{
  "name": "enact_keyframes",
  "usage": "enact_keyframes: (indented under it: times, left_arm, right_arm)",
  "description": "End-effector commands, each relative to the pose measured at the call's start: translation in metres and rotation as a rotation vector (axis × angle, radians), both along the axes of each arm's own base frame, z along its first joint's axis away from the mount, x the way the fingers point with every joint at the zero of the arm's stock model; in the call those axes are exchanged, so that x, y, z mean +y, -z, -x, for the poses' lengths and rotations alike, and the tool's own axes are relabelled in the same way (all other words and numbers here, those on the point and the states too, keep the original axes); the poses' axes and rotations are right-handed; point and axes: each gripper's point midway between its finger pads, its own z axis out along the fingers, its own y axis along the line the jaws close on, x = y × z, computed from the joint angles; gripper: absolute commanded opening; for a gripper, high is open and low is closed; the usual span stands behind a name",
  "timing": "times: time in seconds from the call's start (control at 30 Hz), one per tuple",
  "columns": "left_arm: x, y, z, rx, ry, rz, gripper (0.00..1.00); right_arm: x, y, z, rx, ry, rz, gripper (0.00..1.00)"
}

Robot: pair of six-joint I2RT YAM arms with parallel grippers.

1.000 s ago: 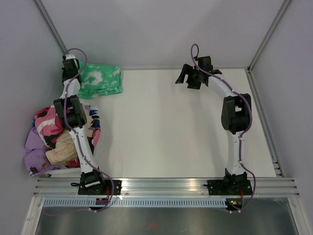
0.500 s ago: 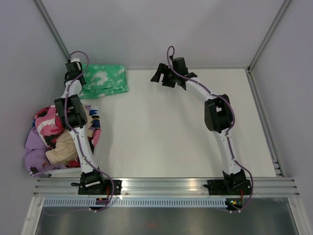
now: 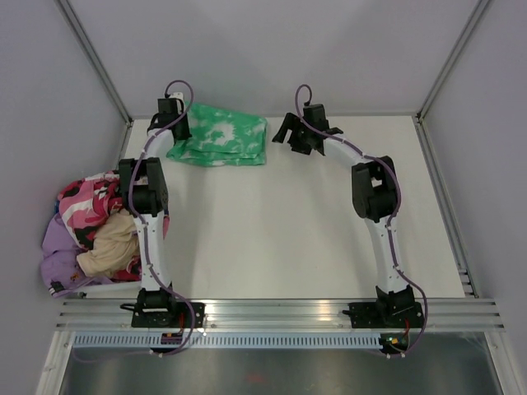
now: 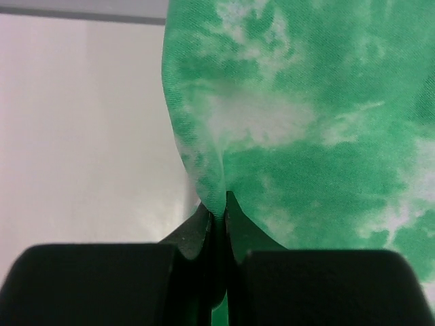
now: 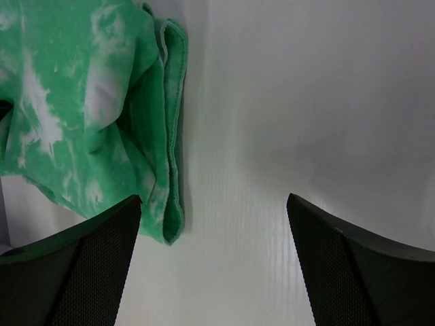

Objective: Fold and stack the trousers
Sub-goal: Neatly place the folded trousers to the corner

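The trousers [image 3: 221, 136] lie folded into a green and white mottled bundle at the back of the table. My left gripper [image 3: 174, 125] is shut on the bundle's left edge; in the left wrist view the fabric [image 4: 299, 129] is pinched between the closed fingertips [image 4: 217, 212]. My right gripper [image 3: 288, 136] stands open just off the bundle's right edge, over bare table. In the right wrist view the folded hem [image 5: 170, 136] lies at the left, beside the left finger [image 5: 88, 265], and nothing is between the jaws.
A heap of other clothes [image 3: 95, 234], pink, purple and beige, lies at the table's left edge beside the left arm. The white table [image 3: 288, 222] runs back to the grey rear wall, with a metal rail [image 3: 280, 311] along its near edge.
The left gripper has dragged the trousers to the right along the back of the table. The right gripper swung left, then eased back, and now sits by the bundle's right edge.
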Motion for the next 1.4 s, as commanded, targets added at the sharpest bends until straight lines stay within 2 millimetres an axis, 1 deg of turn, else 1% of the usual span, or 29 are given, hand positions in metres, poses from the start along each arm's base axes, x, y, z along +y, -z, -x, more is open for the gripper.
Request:
enact_keyframes:
  times: [0.0,0.03,0.07,0.1,0.13,0.17,0.2,0.23,0.27,0.3,0.33,0.47,0.53,0.57,0.6,0.63,0.67,0.73,0.77,0.83,0.87,0.9,1.03,1.13,1.17,1.23,1.27,1.33,1.37]
  left_arm:
    - [-0.073,-0.041,0.016,-0.012,0.044,0.137,0.02]
    - [-0.093,-0.048,0.018,-0.018,0.062,0.151,0.02]
    - [-0.101,-0.045,0.021,-0.01,0.064,0.157,0.02]
    - [-0.114,-0.047,0.024,-0.007,0.066,0.178,0.02]
    - [-0.12,-0.048,0.026,-0.005,0.069,0.192,0.02]
    - [-0.125,-0.048,0.027,-0.002,0.068,0.198,0.02]
    - [-0.129,-0.048,0.029,0.002,0.071,0.198,0.02]
    - [-0.137,-0.046,0.032,0.009,0.085,0.196,0.02]
    - [-0.139,-0.048,0.033,0.006,0.088,0.191,0.02]
    - [-0.144,-0.047,0.035,0.013,0.098,0.181,0.02]
    - [-0.144,-0.045,0.037,0.017,0.097,0.175,0.02]
    - [-0.145,-0.046,0.039,0.022,0.099,0.163,0.02]
    - [-0.144,-0.046,0.04,0.028,0.099,0.157,0.02]
    - [-0.145,-0.046,0.041,0.029,0.102,0.154,0.02]
    - [-0.144,-0.046,0.041,0.029,0.105,0.147,0.02]
    - [-0.144,-0.045,0.042,0.033,0.105,0.145,0.02]
    - [-0.143,-0.045,0.042,0.031,0.107,0.142,0.02]
    - [-0.143,-0.046,0.042,0.031,0.111,0.138,0.02]
    - [-0.144,-0.045,0.042,0.03,0.113,0.143,0.02]
    - [-0.146,-0.043,0.042,0.035,0.116,0.153,0.02]
    - [-0.147,-0.043,0.042,0.035,0.116,0.157,0.02]
    - [-0.147,-0.042,0.042,0.038,0.114,0.159,0.02]
    - [-0.147,-0.038,0.043,0.044,0.114,0.159,0.02]
    - [-0.15,-0.038,0.043,0.047,0.123,0.172,0.02]
    - [-0.152,-0.037,0.043,0.048,0.125,0.178,0.02]
    - [-0.154,-0.039,0.043,0.045,0.129,0.188,0.02]
    - [-0.157,-0.041,0.043,0.045,0.135,0.197,0.02]
    - [-0.162,-0.042,0.047,0.053,0.148,0.212,0.02]
    - [-0.167,-0.048,0.049,0.052,0.155,0.222,0.02]
  right_arm:
    - [-0.015,-0.062,-0.003,-0.094,0.05,-0.028,0.94]
    - [-0.021,-0.055,0.0,-0.081,0.059,-0.02,0.95]
    - [-0.026,-0.053,0.002,-0.078,0.07,-0.017,0.95]
    - [-0.029,-0.063,0.003,-0.093,0.073,-0.027,0.95]
    - [-0.035,-0.057,0.007,-0.081,0.081,-0.03,0.95]
    - [-0.037,-0.057,0.008,-0.081,0.085,-0.037,0.95]
    - [-0.04,-0.066,0.011,-0.097,0.087,-0.044,0.96]
    - [-0.043,-0.061,0.015,-0.092,0.086,-0.045,0.96]
    - [-0.043,-0.06,0.017,-0.094,0.078,-0.042,0.98]
    - [-0.044,-0.065,0.02,-0.106,0.076,-0.042,0.98]
    - [-0.045,-0.058,0.024,-0.095,0.071,-0.033,0.98]
    - [-0.051,-0.046,0.029,-0.072,0.077,-0.006,0.98]
    - [-0.057,-0.035,0.026,-0.066,0.093,0.032,0.98]
    - [-0.059,-0.022,0.024,-0.045,0.096,0.048,0.98]
    - [-0.061,-0.023,0.021,-0.041,0.096,0.062,0.98]
    - [-0.063,-0.017,0.019,-0.029,0.1,0.072,0.98]
    - [-0.063,-0.006,0.017,-0.011,0.098,0.08,0.98]
    - [-0.057,-0.004,0.012,-0.014,0.077,0.063,0.98]
    - [-0.054,0.005,0.011,-0.002,0.066,0.055,0.97]
    - [-0.043,0.003,0.007,-0.007,0.042,0.01,0.96]
    - [-0.042,0.011,0.007,0.01,0.042,0.007,0.96]
    - [-0.036,0.009,0.005,0.006,0.034,0.002,0.95]
    - [-0.03,0.019,0.006,0.017,0.026,0.024,0.91]
    - [-0.031,0.03,0.007,0.045,0.025,0.033,0.79]
    - [-0.031,0.034,0.008,0.053,0.023,0.039,0.66]
    - [-0.033,0.037,0.01,0.071,0.025,0.051,0.43]
    - [-0.035,0.034,0.011,0.07,0.027,0.058,0.26]
    - [-0.045,0.038,0.019,0.096,0.05,0.103,0.07]
    - [-0.051,0.026,0.021,0.082,0.055,0.119,0.0]
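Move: The left hand still pinches the left edge of the folded trousers, whose middle lies about 14 cm to its right, level ahead and some 3 cm below; the table's far left corner is about 22 cm to its left and 7 cm farther out. From the open right hand the trousers' free right edge lies roughly 7 cm to the left, level ahead, about 4 cm lower, with their middle some 25 cm to the left and 3 cm farther out. Keeping its pinch on the left edge, the left hand sweeps about 15 cm to the right and some 5 cm back, bringing the trousers towards the right hand, almost all of it early on, and then stays there with hardly a further move. The wide-open right hand meanwhile gives way about 5 cm to the right and a little back and up, then comes forward and dips some 5 cm down from that height onto the trousers' right side, where its fingers close and pinch the cloth near the edge. ##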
